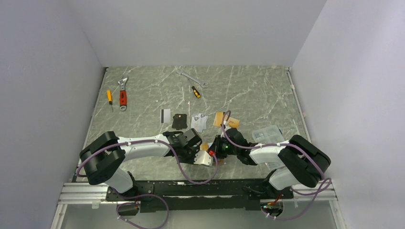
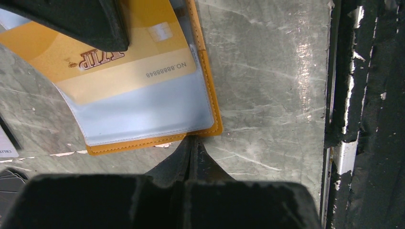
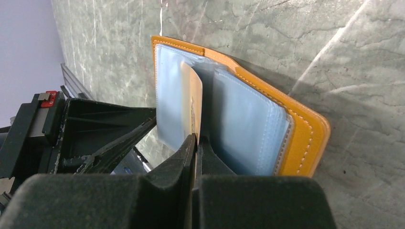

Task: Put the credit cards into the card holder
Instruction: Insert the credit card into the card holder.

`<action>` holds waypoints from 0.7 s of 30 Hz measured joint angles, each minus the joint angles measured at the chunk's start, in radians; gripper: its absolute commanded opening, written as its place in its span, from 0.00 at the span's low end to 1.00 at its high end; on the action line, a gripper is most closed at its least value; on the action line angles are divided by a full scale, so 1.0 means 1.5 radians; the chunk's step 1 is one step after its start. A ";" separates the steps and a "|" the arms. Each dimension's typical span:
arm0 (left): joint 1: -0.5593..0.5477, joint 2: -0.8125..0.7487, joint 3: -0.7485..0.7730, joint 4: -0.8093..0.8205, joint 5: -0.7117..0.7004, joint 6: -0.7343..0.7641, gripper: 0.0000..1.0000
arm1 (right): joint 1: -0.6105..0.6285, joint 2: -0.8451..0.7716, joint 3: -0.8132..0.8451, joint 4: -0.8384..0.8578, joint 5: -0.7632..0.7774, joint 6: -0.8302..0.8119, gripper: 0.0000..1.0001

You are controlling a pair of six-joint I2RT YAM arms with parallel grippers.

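The orange card holder lies open on the marbled table, clear pockets up; from above only a sliver shows between the two wrists. An orange-tan credit card marked VIP sits partly inside a clear pocket. My right gripper is shut on that card, which lies at a low slant over the holder. One right finger covers the card's top. My left gripper is shut, its tips touching the holder's near edge at a corner; no grip on it shows.
Further back lie a silver card with a black stripe, a dark flat piece, pale cards and another orange card. A clear plastic item sits right. Wrenches and screwdrivers lie far back. The black front rail runs close by.
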 measured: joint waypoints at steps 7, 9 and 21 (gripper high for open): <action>0.000 0.000 0.000 0.000 0.000 0.000 0.00 | 0.000 0.000 0.004 -0.010 -0.001 -0.005 0.11; 0.000 0.000 0.000 0.000 0.000 0.000 0.00 | 0.000 -0.001 0.004 -0.011 -0.001 -0.005 0.19; -0.001 -0.008 -0.008 0.009 -0.001 -0.001 0.00 | 0.015 -0.110 0.037 -0.181 0.063 -0.036 0.68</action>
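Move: The gold card is pinched in the right fingers, its middle some 2 cm left and 1 cm ahead of that hand, already partly in the card holder's left sleeve. The card holder's middle lies about 3 cm back and 2 cm below this hand; the white cards lie roughly 11 cm ahead, 5 cm left, and the loose gold cards 12 cm ahead, 8 cm right. From the left hand the gold card is about 6 cm ahead, 7 cm right. The gold card, part-way into the sleeve, is let go: the right fingers stay nearly still at first, then spread from shut to about two-thirds open on either side of it. As they open, the hand rises some 1.5 cm and then also eases right about as far, backing off the card. The left hand stays put, fingers shut, fingertips at the card holder's left edge to begin with. ##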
